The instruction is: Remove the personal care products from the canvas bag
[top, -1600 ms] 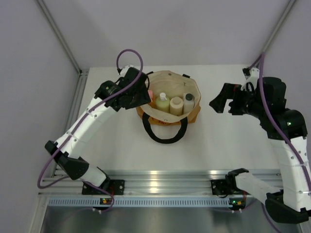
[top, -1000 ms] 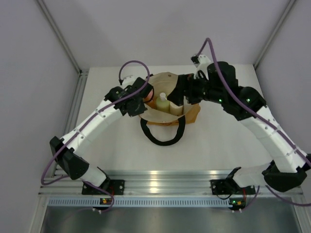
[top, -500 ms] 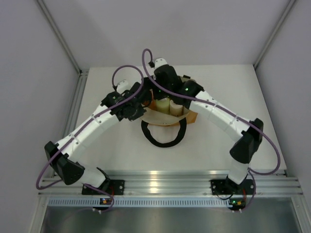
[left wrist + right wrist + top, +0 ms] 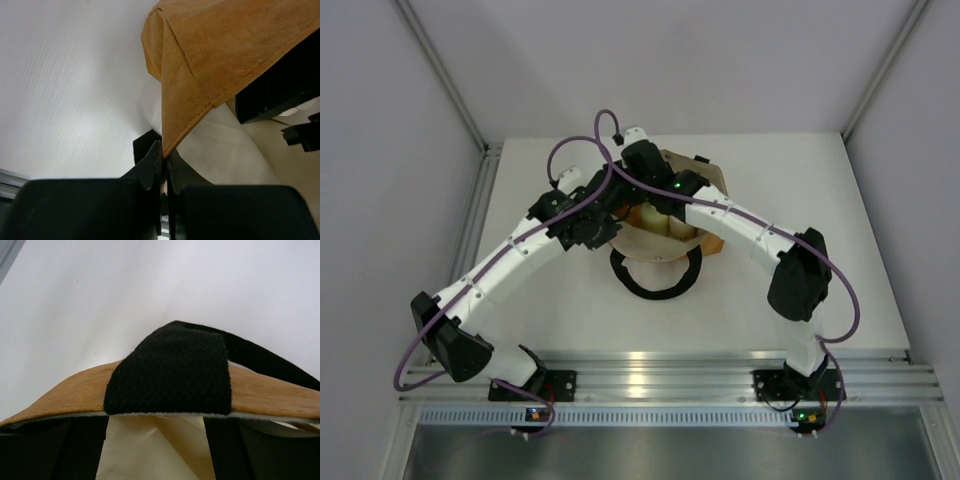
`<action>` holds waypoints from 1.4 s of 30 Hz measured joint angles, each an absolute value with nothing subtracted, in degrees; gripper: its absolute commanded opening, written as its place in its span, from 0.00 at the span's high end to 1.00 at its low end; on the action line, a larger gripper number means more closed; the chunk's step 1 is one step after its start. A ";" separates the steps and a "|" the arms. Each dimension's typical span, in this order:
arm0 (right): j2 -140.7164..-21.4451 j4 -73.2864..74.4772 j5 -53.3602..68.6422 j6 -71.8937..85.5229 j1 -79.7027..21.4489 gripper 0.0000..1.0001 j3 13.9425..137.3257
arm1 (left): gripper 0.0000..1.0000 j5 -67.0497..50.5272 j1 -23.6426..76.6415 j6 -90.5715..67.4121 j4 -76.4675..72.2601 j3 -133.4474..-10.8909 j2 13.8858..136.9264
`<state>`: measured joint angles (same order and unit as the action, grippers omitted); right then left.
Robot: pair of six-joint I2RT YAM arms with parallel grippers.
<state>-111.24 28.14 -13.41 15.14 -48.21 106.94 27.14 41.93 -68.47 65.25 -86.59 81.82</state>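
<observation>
The canvas bag (image 4: 708,180) stands at the table's far middle, its black handle (image 4: 655,288) lying toward me. My left gripper (image 4: 612,214) is shut on the bag's left rim; the left wrist view shows the tan canvas edge (image 4: 200,75) pinched at the fingertips (image 4: 165,156). My right gripper (image 4: 640,198) reaches down into the bag's mouth. In its wrist view the fingers (image 4: 85,450) stand apart inside the rim, below the black handle patch (image 4: 170,372), with pale cream material (image 4: 150,450) between them. Cream tops of personal care products (image 4: 667,222) peek out beside the right arm; the rest are hidden.
The white table (image 4: 800,200) spreads to either side of the bag. Grey walls and slanted frame posts (image 4: 445,80) close in the back and sides. An aluminium rail (image 4: 650,368) with both arm bases runs along the near edge.
My right arm swung in from the right, over the bag, and dropped its gripper into the left part of the mouth, its fingers narrowing. The left gripper came down and closed on the rim.
</observation>
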 measured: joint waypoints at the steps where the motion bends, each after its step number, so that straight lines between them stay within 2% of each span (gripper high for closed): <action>1: -111.59 27.86 -13.41 15.18 -48.18 0.33 106.94 | 1.00 26.98 41.89 -68.49 64.99 -86.59 81.82; 5: -113.10 26.72 -13.58 15.68 -48.14 0.34 106.94 | 1.00 26.76 41.74 -68.49 64.34 -86.65 81.82; 12: -113.67 24.47 -14.83 16.12 -48.14 0.51 105.93 | 1.00 26.37 41.67 -68.42 64.10 -87.11 81.82; 20: -113.67 19.46 -17.08 16.23 -47.88 0.61 100.88 | 1.00 26.22 41.69 -67.77 64.14 -87.33 81.73; 26: -112.31 15.51 -18.37 16.03 -47.86 0.83 97.97 | 1.00 26.15 41.74 -67.55 64.20 -87.33 81.49; 27: -112.12 15.31 -18.37 16.01 -47.86 0.93 97.76 | 1.00 26.11 41.74 -67.55 64.20 -87.33 81.49; 28: -111.92 15.09 -18.37 15.92 -47.86 0.99 97.45 | 1.00 26.09 41.74 -67.55 64.20 -87.33 81.49; 42: -109.60 18.15 -18.17 13.10 -49.15 1.00 97.03 | 1.00 25.87 41.78 -67.72 64.29 -87.33 81.25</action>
<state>-109.60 18.15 -18.17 13.10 -49.15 97.03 25.87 41.78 -67.72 64.29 -87.33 81.25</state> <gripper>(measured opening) 0.344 0.025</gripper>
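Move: The orange bottle stands in the bag about 2 cm ahead of the open right hand, level with it sideways, its middle some 10 cm below and its reddish cap only about 4 cm down. The green bottle with the white cap is roughly 6 cm right of the orange one and 1 cm nearer; the cream roll about 12 cm right of it and 3 cm nearer. From the left hand, already gripping the rim, the orange bottle is about 12 cm ahead, 4 cm right and 10 cm below. Left fingers keep the rim; the right hand dips about 4 cm, pinches the orange bottle's cap, draws back. ##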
